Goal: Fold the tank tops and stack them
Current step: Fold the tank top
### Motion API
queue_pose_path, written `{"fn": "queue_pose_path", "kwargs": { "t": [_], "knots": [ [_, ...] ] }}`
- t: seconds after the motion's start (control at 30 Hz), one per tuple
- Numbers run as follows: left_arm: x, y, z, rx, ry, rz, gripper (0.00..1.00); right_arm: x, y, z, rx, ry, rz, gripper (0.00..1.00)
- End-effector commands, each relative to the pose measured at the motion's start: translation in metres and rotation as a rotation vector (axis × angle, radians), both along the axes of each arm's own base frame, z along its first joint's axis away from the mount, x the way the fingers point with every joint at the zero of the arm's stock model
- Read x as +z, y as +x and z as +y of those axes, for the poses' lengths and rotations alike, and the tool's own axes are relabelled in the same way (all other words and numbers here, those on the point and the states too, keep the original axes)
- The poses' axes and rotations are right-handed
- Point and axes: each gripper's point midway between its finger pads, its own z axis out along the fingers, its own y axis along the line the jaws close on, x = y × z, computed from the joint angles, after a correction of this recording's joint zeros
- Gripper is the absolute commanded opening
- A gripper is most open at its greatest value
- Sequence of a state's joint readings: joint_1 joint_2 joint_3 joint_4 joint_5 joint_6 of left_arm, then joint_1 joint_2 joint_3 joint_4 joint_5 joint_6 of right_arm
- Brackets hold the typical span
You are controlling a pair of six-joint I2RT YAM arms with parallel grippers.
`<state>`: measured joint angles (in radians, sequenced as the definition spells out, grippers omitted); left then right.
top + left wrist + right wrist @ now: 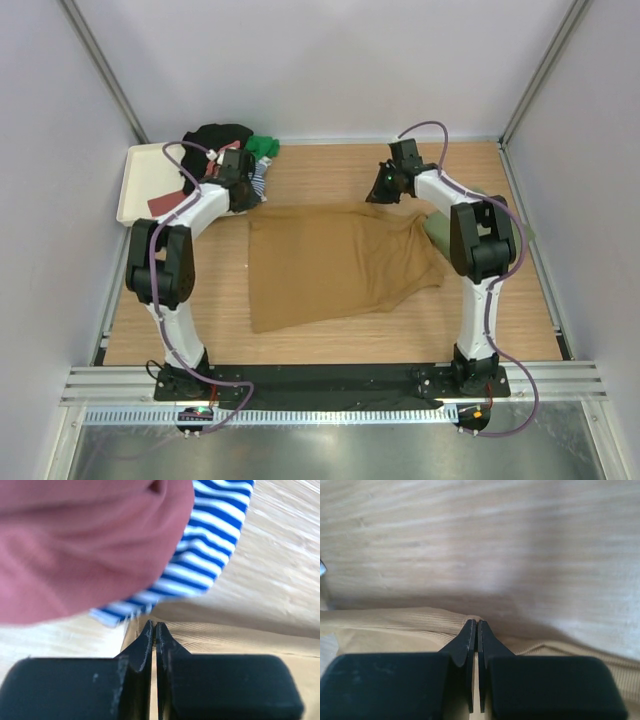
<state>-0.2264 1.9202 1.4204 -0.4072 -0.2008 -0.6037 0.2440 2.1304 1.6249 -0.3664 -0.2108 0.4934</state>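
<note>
A mustard brown tank top (330, 265) lies spread flat in the middle of the wooden table. My left gripper (251, 203) is at its far left corner, and in the left wrist view the gripper (154, 626) is shut with its tips pinching the cloth's (240, 635) edge. At the far edge, well short of the right corner, my right gripper (376, 194) is also down on the top. The right wrist view shows this gripper (476, 623) shut on the ribbed hem (395, 622), which bunches at the tips.
Other tank tops are heaped at the back left: black (215, 135), green (263, 146), blue-and-white striped (200, 555) and red (75, 545). The red one lies partly on a cream tray (140, 170). An olive green top (437, 232) lies under the right arm.
</note>
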Motion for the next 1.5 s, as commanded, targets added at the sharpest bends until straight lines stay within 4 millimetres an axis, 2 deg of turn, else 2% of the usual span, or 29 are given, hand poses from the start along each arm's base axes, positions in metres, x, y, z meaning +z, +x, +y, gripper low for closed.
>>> {"fn": "queue_pose_path", "kwargs": {
  "t": [0.0, 0.03, 0.07, 0.1, 0.17, 0.2, 0.27, 0.3, 0.43, 0.47, 0.5, 0.53, 0.57, 0.6, 0.63, 0.67, 0.7, 0.73, 0.8, 0.83, 1.0, 1.03, 1.07, 1.2, 1.23, 1.27, 1.33, 1.37, 1.47],
  "knots": [
    [0.044, 0.002, 0.003, -0.026, -0.016, -0.128, 0.0, 0.046, -0.011, 0.003, 0.019, 0.045, -0.089, 0.01],
    [0.051, -0.001, 0.002, -0.037, -0.028, -0.142, 0.0, 0.056, -0.015, 0.002, 0.021, 0.049, -0.108, 0.01],
    [0.051, -0.006, 0.002, -0.044, -0.033, -0.14, 0.0, 0.058, -0.019, 0.003, 0.023, 0.052, -0.115, 0.01],
    [0.052, -0.008, 0.0, -0.049, -0.038, -0.143, 0.0, 0.05, -0.028, 0.001, 0.025, 0.048, -0.096, 0.01],
    [0.054, -0.017, -0.004, -0.065, -0.054, -0.147, 0.0, 0.06, -0.036, 0.001, 0.029, 0.055, -0.117, 0.01],
    [0.054, -0.02, -0.006, -0.069, -0.059, -0.148, 0.0, 0.054, -0.044, 0.0, 0.032, 0.053, -0.104, 0.01],
    [0.052, -0.031, -0.012, -0.088, -0.063, -0.141, 0.0, 0.06, -0.054, 0.001, 0.041, 0.057, -0.115, 0.02],
    [0.052, -0.035, -0.014, -0.094, -0.062, -0.14, 0.0, 0.052, -0.062, 0.0, 0.04, 0.052, -0.096, 0.02],
    [0.047, -0.055, -0.015, -0.093, -0.067, -0.124, 0.0, 0.045, -0.085, 0.001, 0.05, 0.052, -0.088, 0.01],
    [0.04, -0.064, -0.014, -0.095, -0.067, -0.106, 0.0, 0.044, -0.089, 0.001, 0.051, 0.052, -0.088, 0.02],
    [0.046, -0.068, -0.014, -0.093, -0.07, -0.123, 0.0, 0.04, -0.099, -0.001, 0.049, 0.049, -0.078, 0.01],
    [0.041, -0.077, -0.015, -0.099, -0.067, -0.111, 0.0, 0.04, -0.103, 0.0, 0.05, 0.054, -0.082, 0.01],
    [0.041, -0.081, -0.014, -0.099, -0.064, -0.113, 0.0, 0.031, -0.113, -0.002, 0.048, 0.049, -0.062, 0.01],
    [0.046, -0.086, -0.014, -0.104, -0.065, -0.127, 0.0, 0.036, -0.119, 0.001, 0.047, 0.055, -0.073, 0.02],
    [0.038, -0.095, -0.015, -0.109, -0.064, -0.108, 0.0, 0.036, -0.122, 0.002, 0.047, 0.06, -0.08, 0.02],
    [0.037, -0.101, -0.016, -0.111, -0.064, -0.105, 0.0, 0.028, -0.132, 0.001, 0.048, 0.055, -0.065, 0.02],
    [0.04, -0.105, -0.015, -0.11, -0.063, -0.118, 0.0, 0.032, -0.135, 0.0, 0.037, 0.052, -0.078, 0.01],
    [0.031, -0.115, -0.015, -0.112, -0.057, -0.097, 0.0, 0.032, -0.139, 0.001, 0.035, 0.046, -0.087, 0.02],
    [0.025, -0.122, -0.012, -0.1, -0.057, -0.084, 0.0, 0.025, -0.149, -0.002, 0.024, 0.038, -0.075, 0.02],
    [0.018, -0.129, -0.011, -0.098, -0.058, -0.068, 0.0, 0.028, -0.15, -0.003, 0.012, 0.04, -0.086, 0.02],
    [-0.007, -0.146, -0.01, -0.073, -0.073, -0.008, 0.0, 0.01, -0.168, -0.005, -0.001, 0.018, -0.057, 0.05],
    [-0.017, -0.152, -0.009, -0.066, -0.068, 0.018, 0.01, 0.009, -0.169, -0.007, -0.021, 0.013, -0.059, 0.06],
    [-0.021, -0.155, -0.009, -0.062, -0.069, 0.028, 0.01, 0.001, -0.178, -0.008, -0.024, 0.004, -0.042, 0.08],
    [-0.035, -0.164, -0.012, -0.045, -0.079, 0.053, 0.08, -0.006, -0.189, -0.018, -0.087, -0.007, -0.064, 0.21],
    [-0.04, -0.169, -0.011, -0.041, -0.072, 0.062, 0.09, -0.012, -0.196, -0.022, -0.097, -0.015, -0.054, 0.29],
    [-0.04, -0.169, -0.01, -0.037, -0.071, 0.056, 0.11, -0.006, -0.196, -0.024, -0.11, -0.007, -0.081, 0.32],
    [-0.042, -0.174, -0.009, -0.03, -0.069, 0.056, 0.15, -0.005, -0.199, -0.026, -0.118, -0.009, -0.089, 0.34],
    [-0.039, -0.174, -0.007, -0.023, -0.063, 0.041, 0.19, -0.005, -0.198, -0.032, -0.138, -0.028, -0.099, 0.34],
    [-0.036, -0.179, 0.0, 0.0, -0.048, 0.024, 0.4, 0.004, -0.197, -0.038, -0.152, -0.052, -0.122, 0.35]
  ]
}}
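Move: The brown tank top hangs by its far edge from both closed grippers; the line across its middle where that edge will come down is about 18 cm back and 6 cm below the left hand, and 18 cm back and 5 cm below the right. The striped top is some 5 cm ahead of the left hand and 1 cm left, the pink one 4 cm ahead and 10 cm left. The folded green tank top lies about 29 cm right of the right hand, 8 cm back. The tank top's far edge, still pinched at two points, is carried back over its own middle by both hands together, in a low arc that lifts 3–4 cm and then sinks. After some 18 cm both grippers open near the table to let go, the right one first; it then drifts about 3 cm to the right over the cloth. ##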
